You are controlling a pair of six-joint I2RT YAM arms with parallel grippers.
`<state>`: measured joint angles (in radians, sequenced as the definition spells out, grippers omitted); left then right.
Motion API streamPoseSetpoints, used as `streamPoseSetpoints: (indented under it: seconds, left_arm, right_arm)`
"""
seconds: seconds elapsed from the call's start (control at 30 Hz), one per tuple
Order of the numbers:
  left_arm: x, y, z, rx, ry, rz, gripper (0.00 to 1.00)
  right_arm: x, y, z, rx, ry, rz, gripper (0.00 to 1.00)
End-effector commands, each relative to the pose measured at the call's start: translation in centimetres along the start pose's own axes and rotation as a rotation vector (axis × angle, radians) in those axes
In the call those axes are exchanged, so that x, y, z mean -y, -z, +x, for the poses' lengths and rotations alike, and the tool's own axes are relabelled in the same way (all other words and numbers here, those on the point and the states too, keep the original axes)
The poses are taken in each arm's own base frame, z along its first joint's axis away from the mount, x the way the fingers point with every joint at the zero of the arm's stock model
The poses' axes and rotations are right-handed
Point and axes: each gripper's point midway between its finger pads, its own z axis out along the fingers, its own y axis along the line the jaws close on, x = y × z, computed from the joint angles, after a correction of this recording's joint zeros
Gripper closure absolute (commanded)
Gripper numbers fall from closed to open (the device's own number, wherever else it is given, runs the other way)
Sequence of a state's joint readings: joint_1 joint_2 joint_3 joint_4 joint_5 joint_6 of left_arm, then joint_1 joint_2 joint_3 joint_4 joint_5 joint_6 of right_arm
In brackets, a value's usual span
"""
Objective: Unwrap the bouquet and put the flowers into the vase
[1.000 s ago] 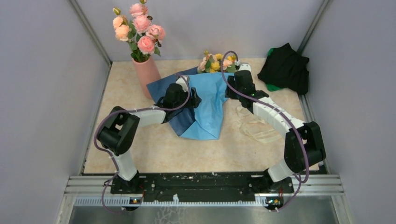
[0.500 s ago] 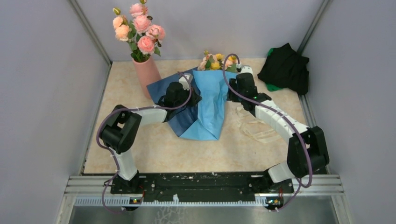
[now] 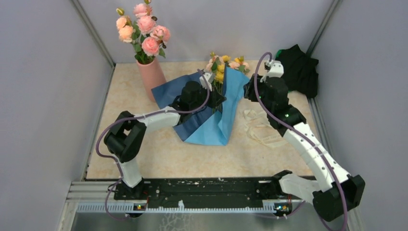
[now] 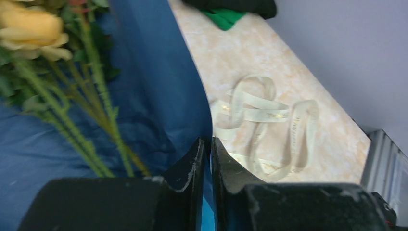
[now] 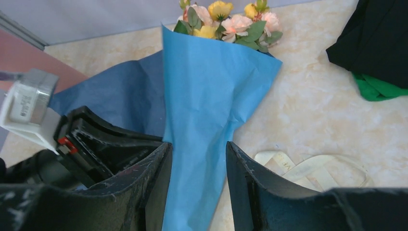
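Observation:
The bouquet's blue paper (image 3: 211, 122) lies partly unfolded mid-table. One flap (image 5: 207, 82) stands raised. My left gripper (image 3: 214, 98) is shut on that flap's edge (image 4: 192, 96), the jaws (image 4: 208, 147) pinching the sheet. Behind the flap, the flowers' green stems (image 4: 82, 120) and a yellow bloom (image 4: 29, 26) lie on dark blue paper. The blooms (image 3: 225, 63) poke out at the far end. My right gripper (image 3: 249, 92) hangs open just right of the flap, and the paper shows past its gap (image 5: 197, 149). The salmon-pink vase (image 3: 151, 77) stands at back left.
Larger pink roses (image 3: 143, 29) fill the vase. The untied cream ribbon (image 3: 257, 127) lies loose on the table right of the paper, also visible as ribbon (image 4: 264, 125). A black cloth heap (image 3: 296, 70) with a green bit sits in the back right corner. Grey walls enclose three sides.
My left gripper has closed on the paper's edge and lifted the flap up and to the right, baring the stems. The right arm has drawn back to the right, off the bouquet.

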<state>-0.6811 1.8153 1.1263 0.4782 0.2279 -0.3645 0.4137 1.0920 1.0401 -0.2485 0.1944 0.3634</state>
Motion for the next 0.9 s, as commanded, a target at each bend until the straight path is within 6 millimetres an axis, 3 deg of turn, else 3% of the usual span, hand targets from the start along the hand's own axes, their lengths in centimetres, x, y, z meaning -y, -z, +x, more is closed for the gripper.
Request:
streamPoseSetpoints:
  seconds: [0.0, 0.17, 0.37, 0.53, 0.6, 0.77, 0.87]
  left_arm:
    - [3.9, -1.7, 0.6, -0.013, -0.031, 0.080, 0.84]
    - [8.3, -3.8, 2.4, -0.055, -0.062, 0.154, 0.82]
    - [10.7, -5.2, 6.4, -0.116, -0.031, 0.231, 0.70]
    - [11.6, -5.9, 8.5, -0.146, -0.015, 0.266, 0.34]
    - [11.5, -5.7, 8.3, -0.140, -0.029, 0.259, 0.27]
    - [10.7, -3.9, 5.8, -0.077, -0.122, 0.193, 0.25]
    - [9.0, -2.3, 4.6, -0.036, -0.175, 0.104, 0.25]
  right_arm:
    - [0.7, 2.0, -1.7, 0.057, -0.015, 0.020, 0.55]
    - [1.5, 4.0, -3.4, 0.112, -0.012, 0.056, 0.55]
    - [1.7, 5.9, -5.0, 0.174, -0.019, 0.059, 0.55]
    - [2.0, 5.9, -4.9, 0.177, -0.017, 0.068, 0.57]
    - [2.1, 5.8, -4.7, 0.176, -0.017, 0.077, 0.58]
    - [2.4, 5.0, -4.0, 0.171, -0.015, 0.089, 0.58]
    - [2.8, 3.3, -2.7, 0.133, -0.004, 0.115, 0.58]
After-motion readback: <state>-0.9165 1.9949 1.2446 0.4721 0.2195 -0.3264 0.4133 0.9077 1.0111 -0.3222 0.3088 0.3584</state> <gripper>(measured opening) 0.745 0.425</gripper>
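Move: The left hand already pinches the raised wrapper flap. The flap is being taken to the table on the right, about 8 cm back, 12 cm right and 13 cm below; the flower heads lie about 20 cm ahead, 1 cm right and 9 cm below the hand, the loose ribbon about 8 cm back, 18 cm right and 14 cm below. From the empty right hand, that laying spot is 4 cm back, 2 cm left, roughly 24 cm below. Keeping its pinch on the flap at first, the left hand draws the paper right and back off the flowers, nearly level for some 10 cm towards the ribbon, turning about 15 degrees clockwise. It then sinks about 6 cm, spreads its fingers wide to let go and starts up again. The right hand, half open, backs away and to the right, rising about 4 cm, then eases slightly down. ##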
